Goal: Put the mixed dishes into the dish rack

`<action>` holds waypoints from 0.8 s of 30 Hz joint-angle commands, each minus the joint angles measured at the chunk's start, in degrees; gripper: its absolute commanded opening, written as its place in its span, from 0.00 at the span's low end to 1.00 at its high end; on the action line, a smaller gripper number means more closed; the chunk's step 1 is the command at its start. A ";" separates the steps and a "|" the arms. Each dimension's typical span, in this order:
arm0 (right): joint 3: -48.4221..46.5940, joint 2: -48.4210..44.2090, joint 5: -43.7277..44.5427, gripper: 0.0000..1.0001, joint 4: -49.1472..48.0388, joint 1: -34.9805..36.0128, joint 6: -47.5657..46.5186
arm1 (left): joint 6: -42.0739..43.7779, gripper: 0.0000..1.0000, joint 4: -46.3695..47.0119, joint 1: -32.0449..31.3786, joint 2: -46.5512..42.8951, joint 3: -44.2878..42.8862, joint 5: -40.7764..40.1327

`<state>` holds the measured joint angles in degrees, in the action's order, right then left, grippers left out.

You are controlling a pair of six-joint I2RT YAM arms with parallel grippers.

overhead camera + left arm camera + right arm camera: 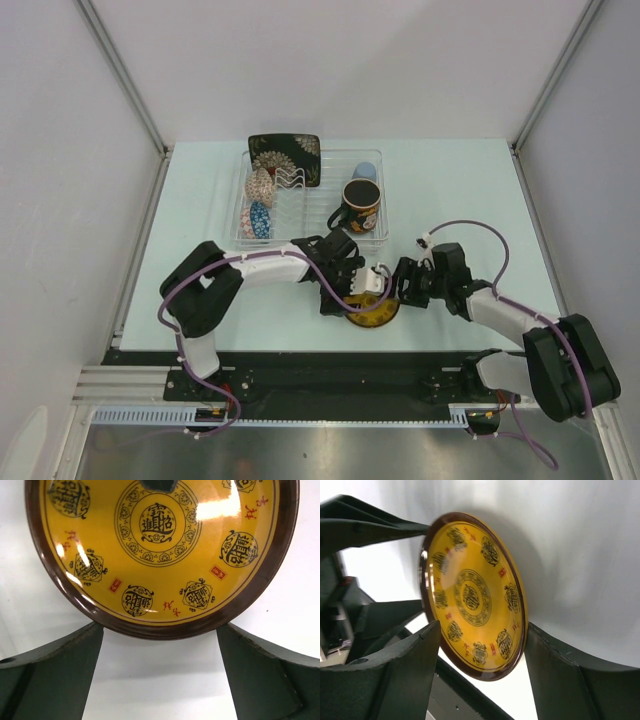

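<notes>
The yellow round saucer (375,318) with a brown rim sits near the table's front edge, between both grippers. In the right wrist view the saucer (475,597) looks tipped up on edge. My right gripper (482,627) straddles its lower rim with jaws wide; one finger (540,660) touches the saucer's back, while the other stands just in front of its face and I cannot tell if it touches. My left gripper (160,630) is wide open, its fingertips (95,635) at the saucer (160,540) rim. The clear dish rack (243,232) holds the black square plate (285,158), beige bowl (262,185), blue saucer (260,217), pale blue cup (366,172) and dark mug (358,205).
The dish rack stands at the back middle of the pale table (460,200). A black rail (320,365) runs along the front edge just below the saucer. White walls enclose the table on three sides.
</notes>
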<state>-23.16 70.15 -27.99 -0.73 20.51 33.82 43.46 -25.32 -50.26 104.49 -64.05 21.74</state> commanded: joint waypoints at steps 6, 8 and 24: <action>-1.36 -6.34 -10.68 0.69 -5.07 -0.21 0.37 | -2.85 1.00 9.94 -2.65 2.12 -1.60 3.49; -1.54 -5.99 -11.29 0.69 -4.46 -0.56 0.10 | -3.47 1.00 10.03 -2.82 2.39 -2.04 3.49; -3.03 -1.68 -9.90 0.26 -4.89 -1.35 0.19 | -4.52 1.00 5.64 -1.69 0.90 -5.55 1.03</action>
<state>-23.55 69.89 -36.38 -4.08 19.22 34.46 40.03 -19.59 -52.62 106.15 -65.87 22.52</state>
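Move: The yellow saucer, tipped up on edge between the hands, has its middle about 8 cm to the left hand's right and 3 cm back, roughly level in height. From the right hand it lies some 7 cm left and 3 cm back, a touch lower. The big patterned mug in the dish rack stands about 23 cm ahead of the right hand and 10 cm left; the rack's middle is some 24 cm ahead of that hand and 24 cm left. The right fingers, already astride the saucer's rim, close to about half their gap around it as the hand lifts some 3.5 cm, then sinks about 1 cm, drifting left and tilting under 10 degrees. The left hand, fingers still wide against the opposite rim, pushes the saucer about 3.5 cm to the right, into the right grip. ##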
